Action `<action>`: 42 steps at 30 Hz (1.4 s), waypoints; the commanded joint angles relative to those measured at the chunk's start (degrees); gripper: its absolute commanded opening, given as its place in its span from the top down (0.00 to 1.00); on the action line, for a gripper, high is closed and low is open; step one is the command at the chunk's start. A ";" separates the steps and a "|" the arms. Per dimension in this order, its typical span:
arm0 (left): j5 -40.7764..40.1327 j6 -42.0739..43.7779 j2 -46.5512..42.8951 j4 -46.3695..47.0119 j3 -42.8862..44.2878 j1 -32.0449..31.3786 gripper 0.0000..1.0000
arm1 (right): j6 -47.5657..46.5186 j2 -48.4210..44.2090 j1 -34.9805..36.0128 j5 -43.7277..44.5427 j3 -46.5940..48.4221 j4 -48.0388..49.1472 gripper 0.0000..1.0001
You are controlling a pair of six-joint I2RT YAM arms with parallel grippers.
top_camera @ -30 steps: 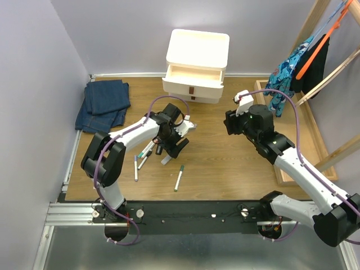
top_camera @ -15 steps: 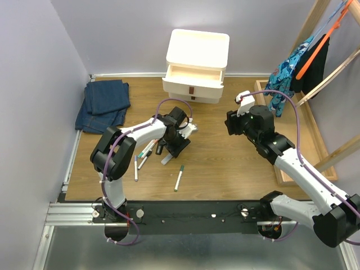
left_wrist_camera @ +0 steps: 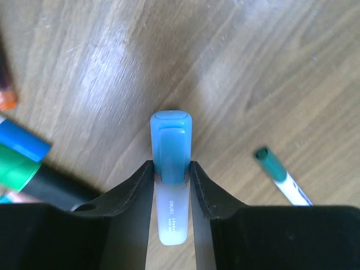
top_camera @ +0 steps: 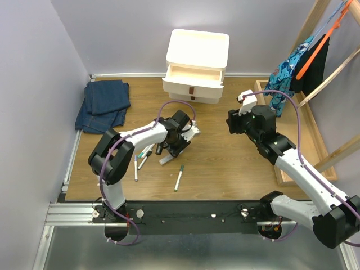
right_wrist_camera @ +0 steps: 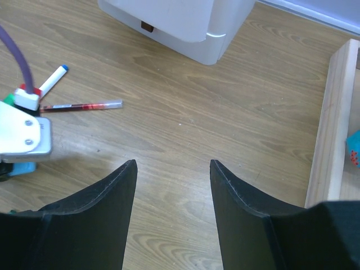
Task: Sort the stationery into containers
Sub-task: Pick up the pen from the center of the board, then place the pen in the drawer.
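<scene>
My left gripper (left_wrist_camera: 171,166) is shut on a highlighter (left_wrist_camera: 170,135) with a blue cap and a white body, low over the wooden table. In the top view this gripper (top_camera: 174,147) is at the table's middle and the highlighter's end (top_camera: 166,160) pokes out below it. A green-capped pen (left_wrist_camera: 281,177) lies just right of it and also shows in the top view (top_camera: 179,177). More pens (top_camera: 143,154) lie to its left. The cream cabinet (top_camera: 197,64) stands at the back with its top drawer (top_camera: 194,76) open. My right gripper (right_wrist_camera: 173,169) is open and empty above the table, right of centre (top_camera: 233,125).
Folded jeans (top_camera: 104,104) lie at the back left. A wooden tray (right_wrist_camera: 329,124) runs along the right side, with clothes on a rack (top_camera: 292,67) above it. A red pen (right_wrist_camera: 81,106) and a blue-tipped white pen (right_wrist_camera: 53,76) lie in front of the cabinet.
My left wrist has shifted a little to the right and settled over the highlighter. The right arm has barely moved.
</scene>
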 commanded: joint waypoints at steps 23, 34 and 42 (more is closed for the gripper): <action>0.56 27.35 -3.00 8.53 40.82 3.99 0.62 | 2.24 2.32 -5.89 1.80 1.15 3.49 0.37; 0.65 31.31 9.32 15.57 51.45 8.83 0.63 | 4.61 2.41 -8.62 1.10 0.54 3.05 0.37; 1.44 31.50 13.45 16.10 53.83 9.45 0.60 | 4.79 2.77 -9.50 0.75 -1.13 3.31 0.37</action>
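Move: The left hand, low over the board, already pinches the blue pen; the open drawer lies about 25 cm ahead of it, 7 cm to its right and 13 cm higher. Near table level, the red pen is 8 cm ahead and 3 cm right, the black marker 3 cm ahead and 6 cm left, the green-capped pen 11 cm back and 1 cm right. From the right hand, the drawer is about 17 cm ahead, 15 cm left, 6 cm lower. Left hand lifts held pen some 30 cm, forward to the drawer, tilting fingers forward; right hand drifts rightward. ##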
